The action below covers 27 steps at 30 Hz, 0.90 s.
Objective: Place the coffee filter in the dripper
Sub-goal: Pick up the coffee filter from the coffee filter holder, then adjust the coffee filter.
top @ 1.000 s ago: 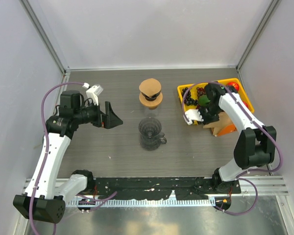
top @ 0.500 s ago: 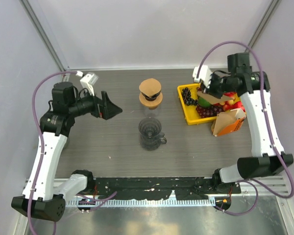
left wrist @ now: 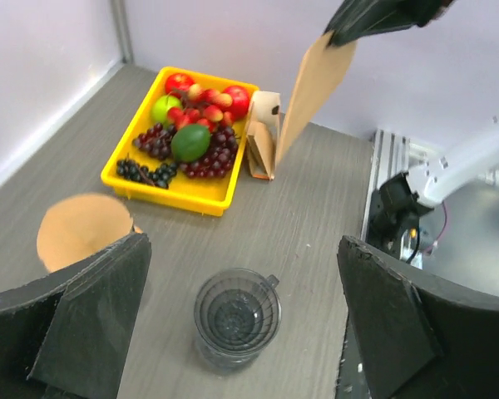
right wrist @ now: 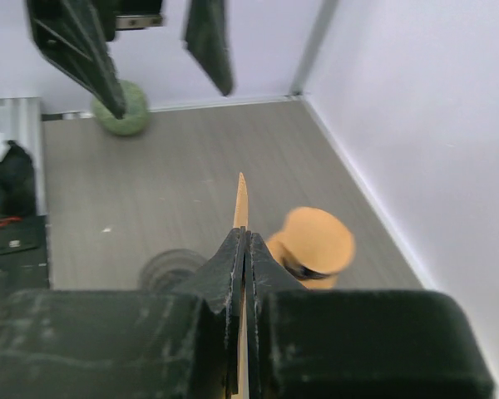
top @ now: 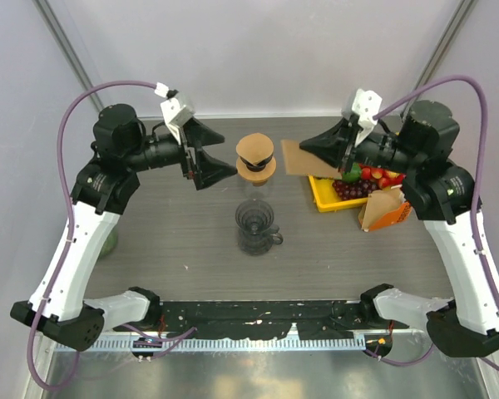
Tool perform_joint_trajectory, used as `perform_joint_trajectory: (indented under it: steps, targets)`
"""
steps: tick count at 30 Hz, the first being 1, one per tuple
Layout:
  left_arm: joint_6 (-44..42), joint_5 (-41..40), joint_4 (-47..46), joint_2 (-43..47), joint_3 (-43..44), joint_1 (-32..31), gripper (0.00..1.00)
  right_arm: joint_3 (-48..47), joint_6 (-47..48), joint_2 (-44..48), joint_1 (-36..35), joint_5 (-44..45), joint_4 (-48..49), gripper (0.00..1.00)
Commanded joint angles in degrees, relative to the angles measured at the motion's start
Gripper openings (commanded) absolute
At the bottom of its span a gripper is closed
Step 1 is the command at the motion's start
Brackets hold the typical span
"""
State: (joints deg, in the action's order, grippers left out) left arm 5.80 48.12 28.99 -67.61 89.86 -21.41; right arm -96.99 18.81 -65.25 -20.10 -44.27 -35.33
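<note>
The clear glass dripper (top: pixel 256 226) stands upright at the table's middle and holds nothing; it also shows from above in the left wrist view as the dripper (left wrist: pixel 237 320). My right gripper (top: pixel 309 147) is shut on a flat brown coffee filter (top: pixel 293 160), held in the air behind and to the right of the dripper. In the right wrist view the filter (right wrist: pixel 241 199) is edge-on between the closed fingers, with the dripper (right wrist: pixel 170 268) blurred below. My left gripper (top: pixel 223 158) hangs open and holds nothing, high and behind-left of the dripper.
A tan cone-shaped piece on a dark stand (top: pixel 255 158) sits just behind the dripper, between the two grippers. A yellow fruit tray (top: pixel 320 198) and an orange carton (top: pixel 382 212) are at the right. A green ball (right wrist: pixel 125 112) lies at the left.
My right arm has lifted the filter from beside the carton and swung it left over the table. The left gripper has risen and moved back toward the centre, still open.
</note>
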Motion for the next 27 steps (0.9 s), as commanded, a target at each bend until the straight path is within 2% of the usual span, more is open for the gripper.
perform_joint_trajectory:
  steps: [1, 6, 9, 15, 18, 25, 27]
  targets:
    - [-12.82, 3.04, -0.08, -0.06, 2.86, -5.73, 0.95, 2.77, -3.96, 2.84, -6.87, 1.63, 2.90, 0.05]
    - [-17.75, 1.46, 0.63, 1.17, -0.04, -13.39, 0.93, 5.31, -2.64, 4.78, -13.11, 3.05, 1.14, 0.05]
    - [-18.28, 0.58, 0.63, 0.82, -0.92, -15.41, 0.92, 5.58, -1.24, 5.40, -16.28, 3.66, 0.00, 0.05]
    - [-21.00, 0.05, 2.29, -1.38, 0.92, -19.19, 0.83, 5.41, 0.26, 5.05, -19.89, 4.19, -1.67, 0.05]
    - [-21.36, 0.04, 2.65, -1.99, 1.10, -20.51, 0.75, 5.76, 0.44, 4.79, -21.03, 4.46, -2.11, 0.05]
    - [-23.47, 1.80, 4.67, -2.08, 0.93, -21.13, 0.41, 6.37, 0.88, 4.87, -22.44, 4.81, -1.67, 0.05]
    - [-23.03, 2.59, 4.23, -2.08, 0.93, -21.39, 0.38, 6.81, 1.05, 4.87, -22.88, 4.90, -1.50, 0.05]
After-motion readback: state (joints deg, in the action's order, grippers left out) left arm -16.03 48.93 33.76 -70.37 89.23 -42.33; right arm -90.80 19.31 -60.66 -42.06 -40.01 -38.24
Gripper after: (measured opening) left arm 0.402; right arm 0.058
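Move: My left hand, fingers wide open, has the coffee filter about 17 cm to its right, roughly level with it. The grey dripper on its mug is some 6 cm right, 2 cm ahead and 30 cm below; the blue dripper stands about 20 cm ahead, 6 cm right, 28 cm down. From my right hand, which holds the filter, the grey dripper is about 9 cm left, 2 cm ahead and 34 cm below. I bring the coffee filter and my open left fingers together in the air. My left hand draws back about 8 cm while going right nearly as far and sinking a little, turning clockwise, its fingers closing past halfway around the filter's free edge without pinching it. My right hand, still pinching the filter, comes back about 9 cm, left and slightly down, turning counter-clockwise. ##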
